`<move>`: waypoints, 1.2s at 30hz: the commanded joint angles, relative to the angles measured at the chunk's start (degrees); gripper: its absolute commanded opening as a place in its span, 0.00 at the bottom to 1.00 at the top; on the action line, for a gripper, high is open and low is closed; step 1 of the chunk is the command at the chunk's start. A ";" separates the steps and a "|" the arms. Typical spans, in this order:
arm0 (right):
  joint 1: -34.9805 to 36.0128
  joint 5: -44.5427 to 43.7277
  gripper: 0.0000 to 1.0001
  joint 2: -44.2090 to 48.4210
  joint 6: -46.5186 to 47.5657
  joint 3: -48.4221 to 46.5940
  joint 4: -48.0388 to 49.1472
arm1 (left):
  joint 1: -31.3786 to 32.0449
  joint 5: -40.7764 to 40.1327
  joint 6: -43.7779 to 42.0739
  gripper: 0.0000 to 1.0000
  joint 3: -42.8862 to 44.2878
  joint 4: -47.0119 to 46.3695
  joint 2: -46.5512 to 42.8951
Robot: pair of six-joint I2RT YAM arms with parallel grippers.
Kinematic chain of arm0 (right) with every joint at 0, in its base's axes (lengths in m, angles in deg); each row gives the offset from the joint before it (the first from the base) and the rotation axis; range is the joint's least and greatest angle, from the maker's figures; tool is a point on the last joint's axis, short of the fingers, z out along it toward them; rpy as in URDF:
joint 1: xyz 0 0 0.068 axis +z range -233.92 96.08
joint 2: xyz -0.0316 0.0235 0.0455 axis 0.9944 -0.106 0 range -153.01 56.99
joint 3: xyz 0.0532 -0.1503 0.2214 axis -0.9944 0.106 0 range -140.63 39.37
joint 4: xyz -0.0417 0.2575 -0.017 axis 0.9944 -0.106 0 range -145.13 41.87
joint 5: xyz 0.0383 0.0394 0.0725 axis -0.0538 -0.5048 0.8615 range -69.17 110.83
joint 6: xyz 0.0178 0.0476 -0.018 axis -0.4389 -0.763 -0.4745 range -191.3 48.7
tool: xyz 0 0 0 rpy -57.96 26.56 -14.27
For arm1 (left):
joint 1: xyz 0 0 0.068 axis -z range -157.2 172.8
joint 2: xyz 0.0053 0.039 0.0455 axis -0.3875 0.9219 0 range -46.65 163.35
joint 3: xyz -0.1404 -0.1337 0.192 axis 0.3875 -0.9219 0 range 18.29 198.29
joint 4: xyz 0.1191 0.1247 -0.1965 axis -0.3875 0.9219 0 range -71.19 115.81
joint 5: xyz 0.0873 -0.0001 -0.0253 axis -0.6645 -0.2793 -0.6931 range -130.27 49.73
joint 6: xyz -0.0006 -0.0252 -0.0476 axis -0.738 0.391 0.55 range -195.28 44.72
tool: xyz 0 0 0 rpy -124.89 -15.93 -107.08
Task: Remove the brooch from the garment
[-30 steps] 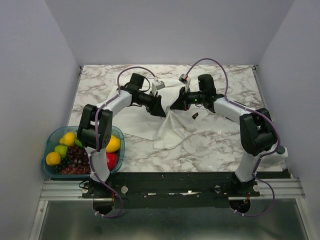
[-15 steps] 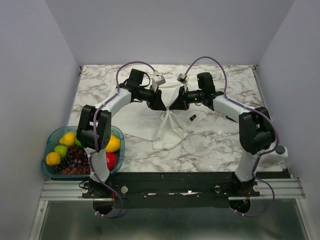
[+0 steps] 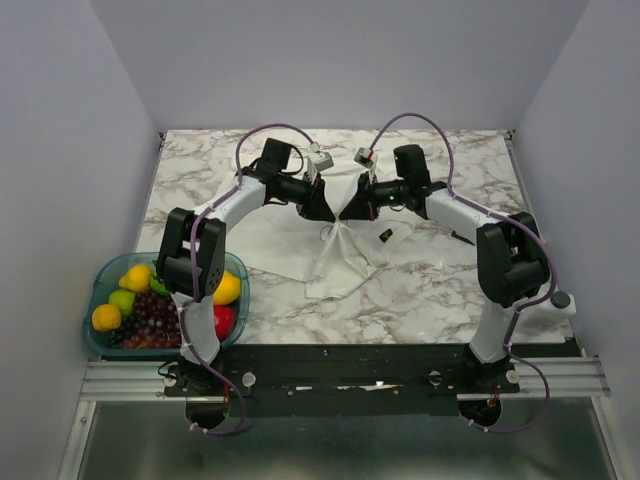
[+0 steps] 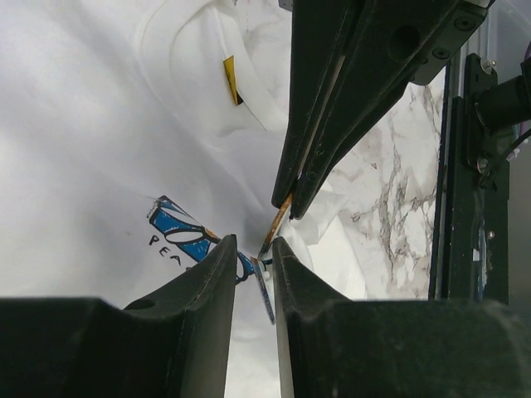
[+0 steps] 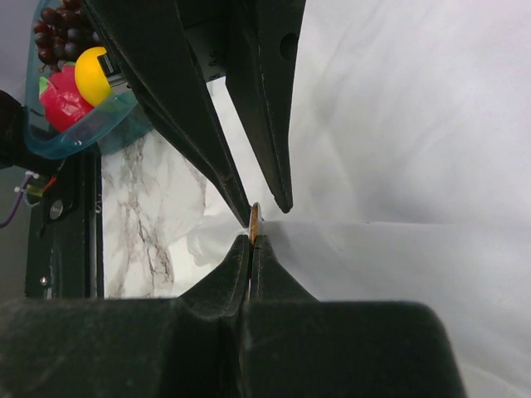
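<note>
The white garment lies spread on the marble table and rises to a peak between the two arms. My right gripper is shut on that peak, with a thin orange-edged piece in the pinch. In the left wrist view the brooch shows edge-on as a thin blue-and-white disc beside a blue print on the cloth. My left gripper straddles it from the opposite side. Its jaws are narrow but still apart, and a gap shows beside the disc. The right gripper comes down just above it.
A teal bowl of fruit sits at the table's near left corner, by the left arm's base. A small dark diamond logo shows on the cloth to the right of the grippers. Grey walls close the table on three sides.
The left gripper has moved slightly up. The left jaws have narrowed around the brooch. The right gripper stays shut.
</note>
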 commanded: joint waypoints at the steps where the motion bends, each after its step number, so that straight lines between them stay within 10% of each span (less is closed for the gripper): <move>1: 0.43 3.18 0.01 -1.08 0.04 -2.12 -1.34 | 0.84 1.62 -0.58 0.31 2.17 -1.14 0.95; 9: 0.43 3.18 0.01 -1.70 -0.23 -2.82 -1.43 | 1.20 2.93 -0.85 0.21 3.23 0.08 1.65; 13: 0.26 1.86 0.09 -1.44 -0.84 -2.82 -1.52 | 1.28 3.55 -1.55 0.00 3.23 1.23 1.74; 21: -3.87 -6.13 0.48 4.71 0.46 1.30 -1.52 | 0.93 -2.33 5.11 0.00 -3.34 -7.95 -2.63; 27: -3.96 -6.67 0.52 4.63 -2.85 3.33 -0.82 | 0.49 -3.22 24.09 0.00 -12.40 -28.88 -6.43; 36: -3.87 -2.63 0.55 1.91 -4.27 2.81 2.35 | -1.09 -0.67 32.90 0.00 -14.35 -35.77 -5.55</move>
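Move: Between the two hands, the brooch sits edge-up in the right hand's shut fingertips, about 1 cm to that hand's left and level with it; from the left hand it is roughly 2 cm to the right, its tip just reaching the parted fingers. From the left hand, the blue flower print lies about 3 cm ahead, 1 cm right and 5 cm below. The black-and-yellow tag lies some 11 cm right of the right hand, 3 cm back and 7 cm lower. Creeping about 1 cm right onto the brooch, the left hand shuts its fingers on the rim. Only then do the right fingers let go and open about halfway, backing away some 4 cm to the right and a little forward; the left keeps its pinch, dips about 1 cm, comes back up, and turns roughly 10 degrees counter-clockwise. ##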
